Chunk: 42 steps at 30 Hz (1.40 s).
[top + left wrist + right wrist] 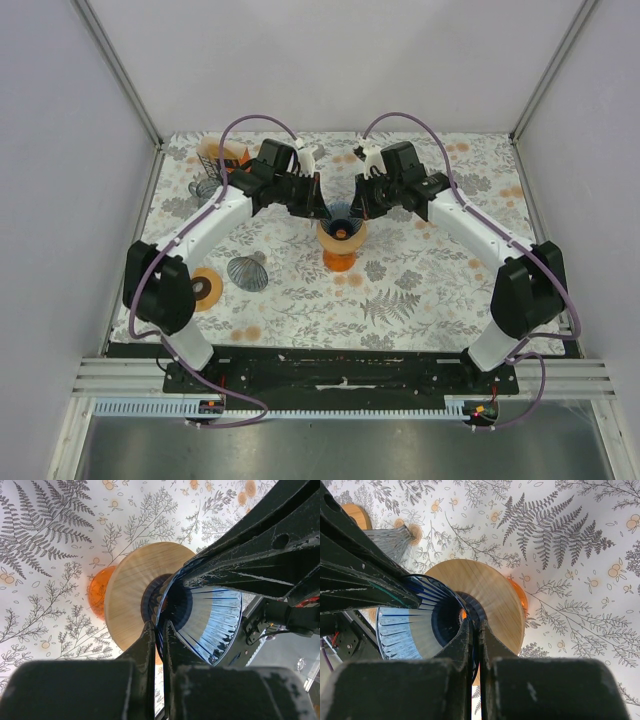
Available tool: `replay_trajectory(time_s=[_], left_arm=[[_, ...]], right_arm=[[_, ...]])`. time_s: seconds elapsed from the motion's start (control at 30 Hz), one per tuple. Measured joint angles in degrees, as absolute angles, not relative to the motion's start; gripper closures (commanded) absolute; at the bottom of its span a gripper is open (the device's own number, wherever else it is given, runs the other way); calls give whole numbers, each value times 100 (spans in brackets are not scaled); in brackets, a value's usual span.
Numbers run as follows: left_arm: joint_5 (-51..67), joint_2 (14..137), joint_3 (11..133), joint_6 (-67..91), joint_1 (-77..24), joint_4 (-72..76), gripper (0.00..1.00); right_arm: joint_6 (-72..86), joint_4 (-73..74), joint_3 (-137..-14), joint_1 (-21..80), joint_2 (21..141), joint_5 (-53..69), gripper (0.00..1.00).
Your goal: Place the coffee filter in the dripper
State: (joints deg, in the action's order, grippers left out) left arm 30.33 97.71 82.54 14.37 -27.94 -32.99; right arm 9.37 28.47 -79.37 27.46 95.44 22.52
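The coffee filter (341, 222), a ribbed blue-and-silver cone, stands tip down in the dripper (341, 250), which is a round wooden collar on an orange glass base at the table's middle. My left gripper (318, 200) is shut on the filter's left rim and my right gripper (358, 203) is shut on its right rim. In the left wrist view the fingers (160, 625) pinch the filter's (215, 615) thin edge above the wooden collar (132, 585). In the right wrist view the gripper (475, 622) clamps the opposite edge of the filter (407, 625), with the collar (490, 595) behind.
A second grey ribbed cone (247, 272) lies left of the dripper, next to a wooden ring (207, 288). A wire cone (205, 187) and an orange-and-wood piece (222, 152) sit at the back left. White walls close in the flowered table.
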Motion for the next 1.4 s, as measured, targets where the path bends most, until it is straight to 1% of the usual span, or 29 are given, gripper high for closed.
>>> replay_trajectory(time_s=[0.33,0.37,0.4,0.47,0.53,0.57,0.67,0.7,0.83,0.93,1.1,1.13,1.2,1.23,1.33,1.4], left_arm=[[3013,9660,7935,1433,-2792,-2851,98],[3011,9668,7994,1428,-2790,-2877,96],[3009,9688,8073,1415,-2786,-2950,91],[3013,9773,8337,1350,-2783,-3183,80],[3011,9913,8606,1184,-2783,-3439,69],[3006,9963,8700,1105,-2783,-3542,65],[2895,10092,8952,906,-2781,-3844,52],[2845,10121,9019,862,-2775,-3942,49],[2700,10145,9273,733,-2731,-4239,40],[2681,10145,9574,666,-2694,-4412,37],[2700,10145,10311,552,-2606,-4547,25],[2714,10143,10438,528,-2580,-4550,23],[2727,10108,10615,491,-2469,-4547,21],[2731,10068,10663,478,-2375,-4547,18],[2729,9920,10700,434,-1957,-4602,14],[2740,9837,10713,392,-1529,-4711,13]], right_arm=[[1033,2661,-7804,2751,9474,2191,100],[1037,2663,-7808,2751,9472,2185,100],[1037,2674,-7819,2753,9472,2178,97],[1039,2751,-7894,2759,9483,2104,87],[974,2856,-7992,2764,9515,2053,80],[917,2904,-8034,2766,9535,2045,77],[784,3079,-8128,2801,9548,1999,70],[740,3175,-8167,2803,9548,1968,68],[637,3479,-8388,2829,9550,1942,57],[596,3573,-8608,2829,9550,1964,46],[534,3708,-8976,2829,9550,2016,30],[532,3728,-9035,2829,9548,2032,28],[486,3750,-9150,2829,9539,2069,21],[458,3758,-9192,2829,9529,2078,17],[346,3813,-9216,2829,9391,2086,2],[233,3846,-9216,2829,9231,2067,2]])
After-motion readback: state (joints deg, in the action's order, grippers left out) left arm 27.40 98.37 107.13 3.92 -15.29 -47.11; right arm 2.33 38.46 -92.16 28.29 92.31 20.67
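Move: Both closed grippers still pinch opposite sides of the blue ribbed dripper's rim. The wooden ring it sits in lies about 4 cm right, 2 cm back and 5 cm below the left hand; from the right hand it is roughly 4 cm left, 3 cm back and 5 cm below. The orange server is beneath the ring. From the left hand, the grey cone lies some 17 cm left and 6 cm back, the filter stand about 25 cm left and 19 cm ahead. Press the left gripper down a last half centimetre while the right one holds still, then open both to let go of the blue dripper's rim. Lift the right gripper about 8 cm nearly straight up over the dripper; raise the left about 12 cm, tilting its fingers up, and swing it forward and left, away from the dripper towards the filter stand. ##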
